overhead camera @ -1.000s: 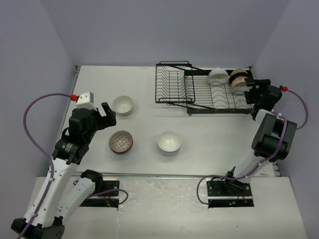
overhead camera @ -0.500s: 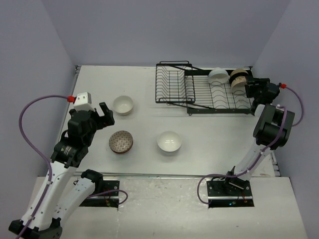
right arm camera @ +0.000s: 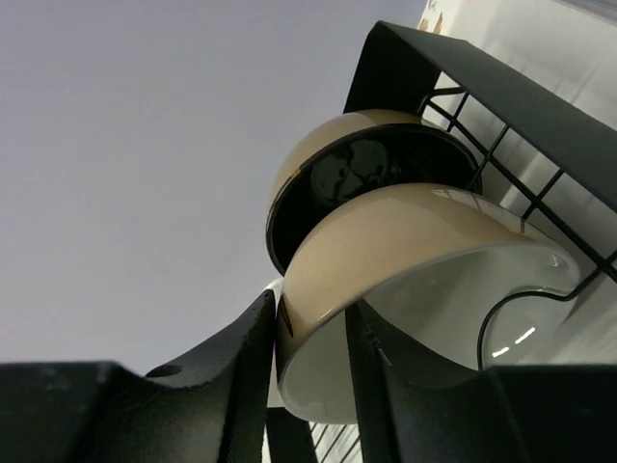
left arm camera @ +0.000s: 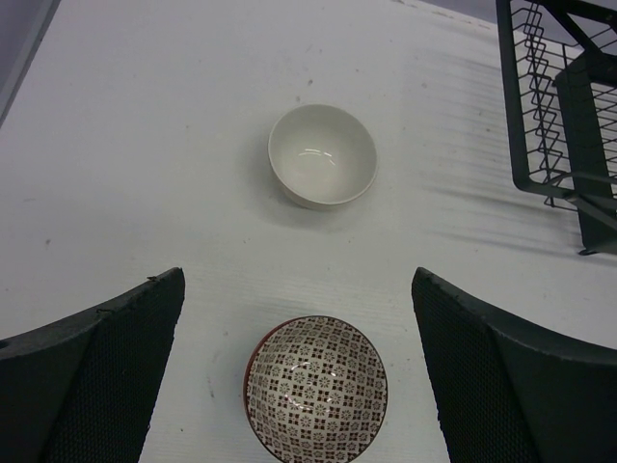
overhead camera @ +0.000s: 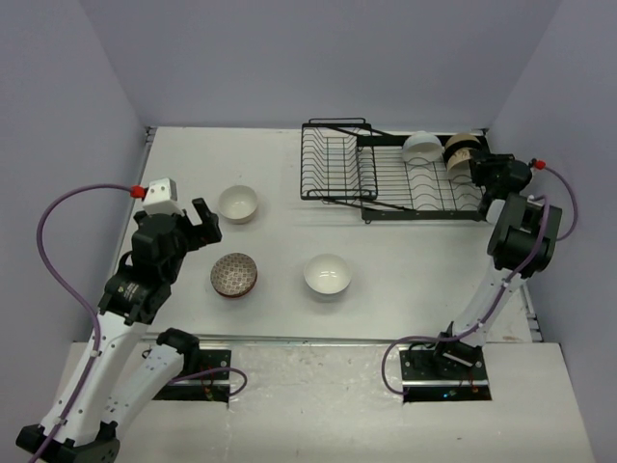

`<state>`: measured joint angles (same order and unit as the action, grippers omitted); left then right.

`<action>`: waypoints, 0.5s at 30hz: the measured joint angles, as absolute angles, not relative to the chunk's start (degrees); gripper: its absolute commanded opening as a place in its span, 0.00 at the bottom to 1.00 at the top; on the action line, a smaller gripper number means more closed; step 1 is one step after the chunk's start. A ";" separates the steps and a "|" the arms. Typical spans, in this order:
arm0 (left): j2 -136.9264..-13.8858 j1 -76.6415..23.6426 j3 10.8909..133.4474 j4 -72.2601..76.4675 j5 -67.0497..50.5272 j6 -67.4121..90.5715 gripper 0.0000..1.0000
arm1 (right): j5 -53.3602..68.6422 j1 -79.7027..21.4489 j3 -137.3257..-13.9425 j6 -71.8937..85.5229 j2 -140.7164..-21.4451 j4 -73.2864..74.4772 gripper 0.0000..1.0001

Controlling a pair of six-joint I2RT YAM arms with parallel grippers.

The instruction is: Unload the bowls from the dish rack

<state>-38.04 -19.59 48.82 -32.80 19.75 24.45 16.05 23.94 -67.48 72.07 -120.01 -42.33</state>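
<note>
The black wire dish rack (overhead camera: pixel 386 178) stands at the back right and holds a white bowl (overhead camera: pixel 421 147) and two beige bowls (overhead camera: pixel 461 149) on edge. My right gripper (overhead camera: pixel 479 166) is at the rack's right end. In the right wrist view its fingers (right arm camera: pixel 246 357) straddle the wall of the nearer beige bowl (right arm camera: pixel 405 241), one outside and one inside, closing on it. A dark-lined beige bowl (right arm camera: pixel 376 174) stands just behind. My left gripper (left arm camera: pixel 297 280) hangs open above the reddish-brown patterned bowl (left arm camera: pixel 316 389), which sits on the table.
Two white bowls (overhead camera: pixel 237 204) (overhead camera: pixel 328 275) sit upright on the table beside the patterned bowl (overhead camera: pixel 234 275). The rack's smaller slotted basket (left arm camera: pixel 554 116) holds nothing I can see. Grey walls close the table on three sides.
My right gripper has pushed in toward the rack's right end and narrowed its fingers around the beige bowl's wall. The left arm drew back slightly, then stayed still.
</note>
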 measured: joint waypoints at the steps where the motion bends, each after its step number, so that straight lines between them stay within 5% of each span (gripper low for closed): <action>1: -38.09 -19.59 48.82 -32.80 19.75 24.47 1.00 | 16.08 23.68 -67.90 72.12 -120.62 -42.85 0.30; 10: -38.30 -19.59 48.82 -32.75 19.68 24.45 1.00 | 17.82 21.93 -68.20 74.70 -124.01 -52.42 0.00; 15: -38.30 -19.59 48.82 -32.73 19.27 24.43 1.00 | 18.61 21.74 -66.04 75.61 -125.49 -60.71 0.00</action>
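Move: The beige bowl's rim already stands between the right fingers; the bowl's middle lies some 3 cm ahead, 3 cm left and 5 cm below that hand. The black bowl is nested just behind it, about 8 cm ahead and 3 cm left, some 4 cm down. The white bowl is roughly 15 cm left and 6 cm ahead, 5 cm down. From the idle left hand the beige bowl lies about 33 cm ahead, 65 cm right and 17 cm lower. Leftward by about 3 cm, after a first short push forward of 1.5 cm, the right hand works in along the beige bowl's upper rim, rising about 1 cm and tilting its fingers up some 10 degrees. Meanwhile the fingers close from a partly open gap and pinch the rim, one pad inside the bowl and one outside. ##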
